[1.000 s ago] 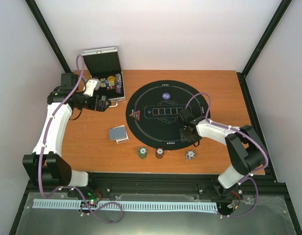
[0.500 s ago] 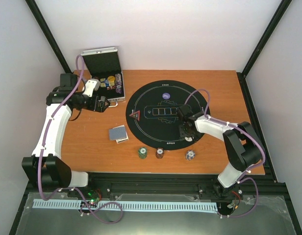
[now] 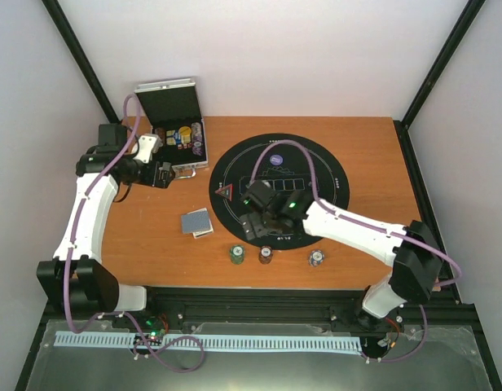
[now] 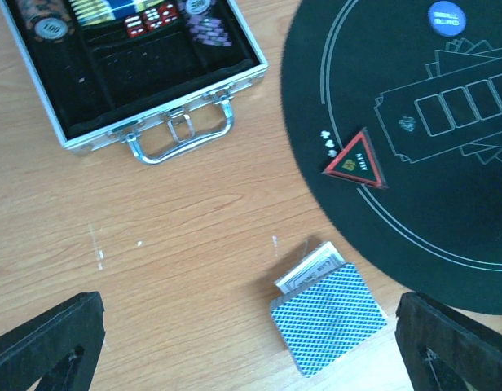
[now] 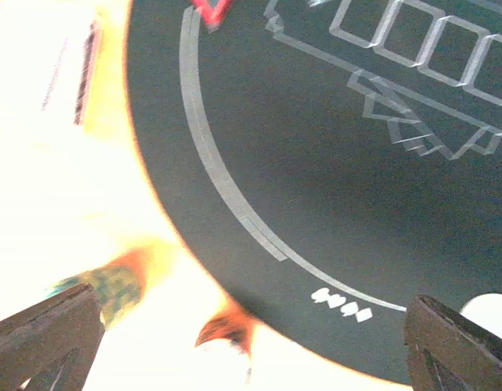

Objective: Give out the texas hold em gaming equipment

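Three poker chip stacks stand on the table's near strip: green (image 3: 236, 255), red (image 3: 266, 255) and white (image 3: 316, 258). A blue-backed deck of playing cards (image 3: 196, 221) lies left of the round black mat (image 3: 316, 175). On the mat lie a blue button disc (image 3: 276, 160) and a red triangle marker (image 3: 225, 193). My right gripper (image 3: 255, 216) hovers open over the mat's near-left part, holding nothing. Its view is blurred; the green stack (image 5: 112, 285) and red stack (image 5: 231, 326) show just off the mat rim. My left gripper (image 3: 165, 173) hangs open and empty, with the cards (image 4: 328, 326) and triangle (image 4: 353, 160) below it.
The open silver case (image 3: 179, 134) sits at the back left with chips and dice inside; its handle (image 4: 182, 138) faces the table's middle. A white patch (image 5: 491, 308) shows at the mat's edge beside my right finger. Black frame posts rise at the back corners.
My right gripper has swung left across the mat from its near-right side to its near-left side, and its jaws have spread wide. The left arm has barely shifted.
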`<action>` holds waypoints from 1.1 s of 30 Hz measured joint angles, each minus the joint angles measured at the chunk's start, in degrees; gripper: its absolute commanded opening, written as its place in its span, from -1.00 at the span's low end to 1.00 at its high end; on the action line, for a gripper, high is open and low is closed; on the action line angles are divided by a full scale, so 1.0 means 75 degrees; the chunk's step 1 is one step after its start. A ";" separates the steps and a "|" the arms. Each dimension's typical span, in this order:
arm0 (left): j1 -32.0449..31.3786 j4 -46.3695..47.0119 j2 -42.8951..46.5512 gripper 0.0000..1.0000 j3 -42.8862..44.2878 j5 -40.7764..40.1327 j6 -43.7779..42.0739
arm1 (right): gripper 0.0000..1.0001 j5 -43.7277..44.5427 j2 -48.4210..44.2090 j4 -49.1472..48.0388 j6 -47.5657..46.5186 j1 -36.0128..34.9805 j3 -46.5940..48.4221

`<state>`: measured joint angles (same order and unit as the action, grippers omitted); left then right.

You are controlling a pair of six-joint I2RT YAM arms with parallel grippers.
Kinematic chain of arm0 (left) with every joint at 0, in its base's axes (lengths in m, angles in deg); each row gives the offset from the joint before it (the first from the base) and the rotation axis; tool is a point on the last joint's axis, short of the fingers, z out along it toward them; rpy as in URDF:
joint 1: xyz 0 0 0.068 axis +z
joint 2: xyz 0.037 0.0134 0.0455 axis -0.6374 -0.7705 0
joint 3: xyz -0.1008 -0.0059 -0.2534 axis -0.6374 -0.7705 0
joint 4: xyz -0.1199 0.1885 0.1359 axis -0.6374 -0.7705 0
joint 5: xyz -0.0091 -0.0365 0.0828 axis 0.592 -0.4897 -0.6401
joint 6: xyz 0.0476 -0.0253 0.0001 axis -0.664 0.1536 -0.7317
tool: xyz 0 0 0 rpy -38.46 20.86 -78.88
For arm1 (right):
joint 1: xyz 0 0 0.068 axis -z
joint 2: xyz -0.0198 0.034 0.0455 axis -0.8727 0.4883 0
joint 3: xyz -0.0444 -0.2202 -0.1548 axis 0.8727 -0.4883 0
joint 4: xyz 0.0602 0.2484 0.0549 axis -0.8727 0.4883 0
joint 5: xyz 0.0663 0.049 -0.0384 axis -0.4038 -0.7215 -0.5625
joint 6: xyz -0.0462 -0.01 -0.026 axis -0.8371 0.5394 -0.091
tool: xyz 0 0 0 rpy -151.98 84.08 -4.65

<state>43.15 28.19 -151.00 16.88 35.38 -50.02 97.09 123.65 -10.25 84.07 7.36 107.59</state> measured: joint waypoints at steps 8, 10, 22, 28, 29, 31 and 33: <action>0.0682 0.0192 0.0000 1.00 -0.0248 -0.0128 0.0058 | 1.00 -0.0189 0.1411 0.0676 0.0568 -0.1655 0.0935; 0.0729 0.0224 0.0000 1.00 -0.0335 -0.0143 0.0055 | 1.00 -0.0268 0.1690 0.0737 0.0618 -0.1833 0.1037; 0.0734 0.0233 0.0026 1.00 -0.0539 -0.0052 -0.0029 | 0.84 -0.0673 0.2291 0.0842 0.0699 -0.1988 0.1402; 0.0743 0.0233 0.0029 1.00 -0.0539 -0.0041 -0.0041 | 0.62 -0.0784 0.2573 0.0813 0.0694 -0.1988 0.1402; 0.0743 0.0233 0.0029 1.00 -0.0539 -0.0047 -0.0041 | 0.60 -0.0801 0.2594 0.0807 0.0708 -0.1988 0.1402; 0.0743 0.0245 0.0041 1.00 -0.0539 -0.0073 -0.0041 | 0.55 -0.0816 0.2597 0.0801 0.0697 -0.1988 0.1402; 0.0743 0.0274 0.0055 1.00 -0.0539 -0.0090 -0.0038 | 0.48 -0.0825 0.2602 0.0796 0.0708 -0.1988 0.1402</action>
<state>48.72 30.25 -150.59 12.84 34.70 -50.30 90.90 143.17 -4.28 89.38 -7.54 118.11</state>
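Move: The green chip stack stands roughly 8 cm back and 9 cm to the left of the open right hand, its middle some 11 cm below. The brown chip stack is level with the green one and about 8 cm to its right; the card decks lie some 9 cm farther out and 12 cm to the left of the green stack, also on the table. From the left hand the green stack is about 16 cm back, 17 cm right and 19 cm below. Over the green chip stack comes the right hand, swinging back and left about 12 cm from above the mat while sinking, its fingers tipping more upright and turning some 10 degrees counter-clockwise. It then lowers a further 2 cm, bringing the fingertips either side of the stack's top as they begin closing; no grip can be seen yet. The left hand, open and empty, shifts a few centimetres left and slightly down, then waits. ##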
